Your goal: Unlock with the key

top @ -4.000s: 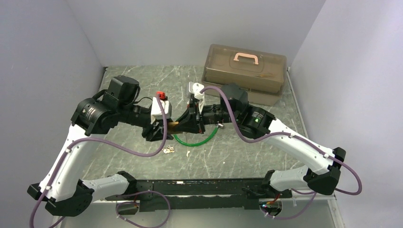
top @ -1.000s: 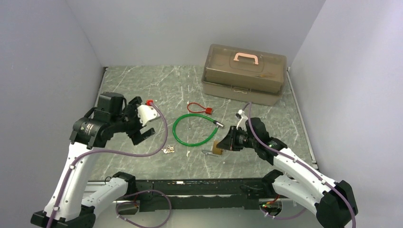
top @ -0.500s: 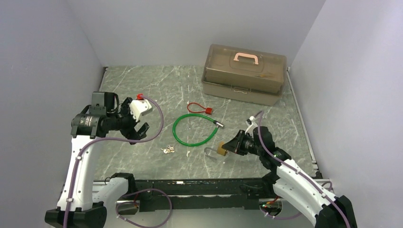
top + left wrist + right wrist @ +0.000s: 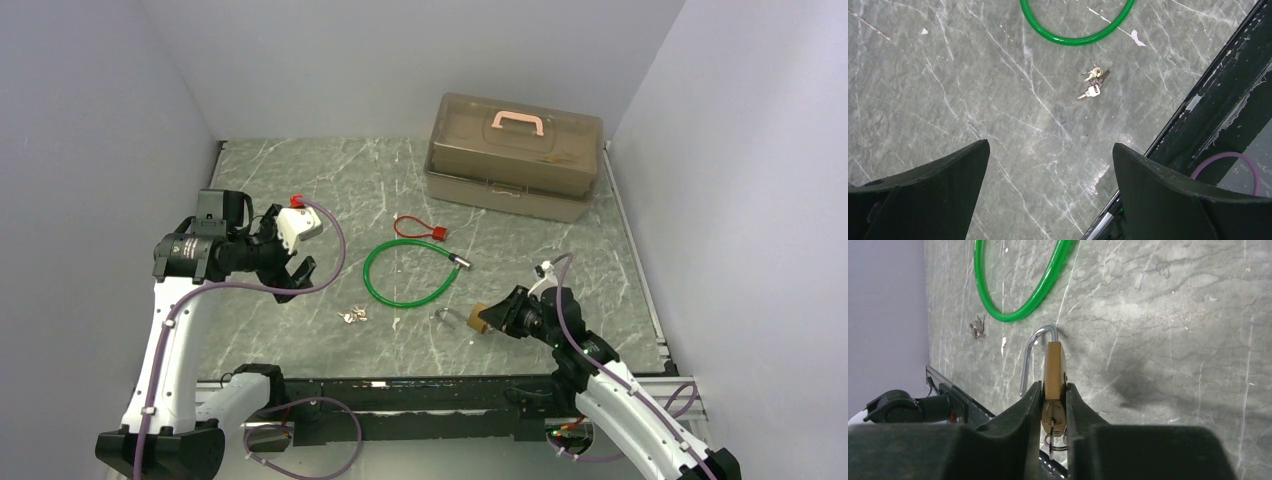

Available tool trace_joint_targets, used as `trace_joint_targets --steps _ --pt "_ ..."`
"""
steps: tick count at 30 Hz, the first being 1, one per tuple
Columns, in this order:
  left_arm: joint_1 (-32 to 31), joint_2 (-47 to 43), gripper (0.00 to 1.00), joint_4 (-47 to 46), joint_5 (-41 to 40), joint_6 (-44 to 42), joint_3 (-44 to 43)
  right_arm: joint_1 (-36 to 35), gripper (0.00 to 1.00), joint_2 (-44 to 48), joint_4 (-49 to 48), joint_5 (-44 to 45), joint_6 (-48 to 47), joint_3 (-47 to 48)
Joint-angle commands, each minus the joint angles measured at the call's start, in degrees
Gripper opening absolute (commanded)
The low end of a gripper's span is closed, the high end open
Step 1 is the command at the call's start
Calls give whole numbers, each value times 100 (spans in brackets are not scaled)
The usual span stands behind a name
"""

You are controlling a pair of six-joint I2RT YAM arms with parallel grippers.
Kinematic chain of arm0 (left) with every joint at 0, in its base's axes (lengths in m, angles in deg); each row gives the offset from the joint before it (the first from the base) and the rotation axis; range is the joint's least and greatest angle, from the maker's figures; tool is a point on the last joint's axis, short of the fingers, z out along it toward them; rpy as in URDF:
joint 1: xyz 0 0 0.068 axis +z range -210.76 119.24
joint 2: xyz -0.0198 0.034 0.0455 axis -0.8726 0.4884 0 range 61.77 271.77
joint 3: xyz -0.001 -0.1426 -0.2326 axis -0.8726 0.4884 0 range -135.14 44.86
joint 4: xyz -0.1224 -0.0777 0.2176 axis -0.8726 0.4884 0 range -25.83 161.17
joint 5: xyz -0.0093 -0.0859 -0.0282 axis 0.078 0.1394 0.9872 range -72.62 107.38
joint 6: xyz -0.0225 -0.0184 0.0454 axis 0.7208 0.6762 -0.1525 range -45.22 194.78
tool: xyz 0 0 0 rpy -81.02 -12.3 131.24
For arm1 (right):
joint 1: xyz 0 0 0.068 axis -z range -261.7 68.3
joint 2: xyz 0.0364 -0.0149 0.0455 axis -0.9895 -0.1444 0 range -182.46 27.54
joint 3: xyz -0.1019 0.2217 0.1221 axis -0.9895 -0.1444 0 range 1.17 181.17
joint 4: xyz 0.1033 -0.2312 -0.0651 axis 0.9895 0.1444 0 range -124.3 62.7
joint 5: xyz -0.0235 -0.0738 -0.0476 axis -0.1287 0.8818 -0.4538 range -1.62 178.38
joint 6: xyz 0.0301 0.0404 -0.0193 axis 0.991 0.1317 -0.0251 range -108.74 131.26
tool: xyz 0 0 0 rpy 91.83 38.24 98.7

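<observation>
My right gripper point(image 4: 499, 318) point(image 4: 1053, 386) is shut on a brass padlock point(image 4: 480, 320) point(image 4: 1054, 365), held low over the table's near right. The steel shackle point(image 4: 1029, 365) stands swung open, with its free end out of the body. A key point(image 4: 1051, 422) on a small ring sits in the keyhole between my fingers. My left gripper point(image 4: 291, 272) point(image 4: 1049, 145) hovers open and empty over the left of the table. A loose bunch of keys point(image 4: 352, 316) point(image 4: 1093, 82) lies ahead of it. The green cable loop point(image 4: 405, 272) point(image 4: 1073, 40) point(image 4: 979, 270) lies free on the table.
A translucent brown toolbox point(image 4: 515, 155) with a pink handle stands at the back right. A small red wire lock point(image 4: 420, 228) lies behind the green loop. The black rail point(image 4: 1208, 125) runs along the near table edge.
My right arm has drawn back toward the near right, carrying the padlock away from the green loop. My left gripper has pulled left and stays open.
</observation>
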Motion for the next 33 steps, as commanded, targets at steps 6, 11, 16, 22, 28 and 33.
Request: trace_joint_targets --steps 6,11,16,22,28,33 --pt "26 -108 99 -11 237 -53 -242 23 46 501 79 297 355 -426" --pt "21 -127 99 39 293 -53 -314 17 50 665 536 491 436 -285" --pt "19 -111 99 38 331 -38 -335 18 57 767 1014 889 295 74" --pt "26 -66 99 -18 264 79 -290 16 68 384 1142 1255 199 726" --pt "26 35 99 -200 99 318 -150 3 67 -970 61 1133 -291 1503" --pt "43 -74 99 -438 84 266 129 -473 66 -2822 -443 1285 -933 2573"
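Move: The opened padlock, key still in it, is already in the right fingers; the table spot for it lies some 4 cm below and 2 cm back of the hand. The green cable lock's metal barrel is about 12 cm ahead and 5 cm left, on the table, with the red cable lock about 18 cm ahead and 9 cm left. From the left hand, the padlock's spot is roughly 36 cm right, 4 cm back and 21 cm down. The padlock is lowered about 2 cm by the right hand as its fingers open well past half and let go. The hand then eases right some 2 cm, turning about 10 degrees clockwise, before sweeping forward and up, roughly 6 cm each way, towards the green cable lock's barrel with its fingers still open. ##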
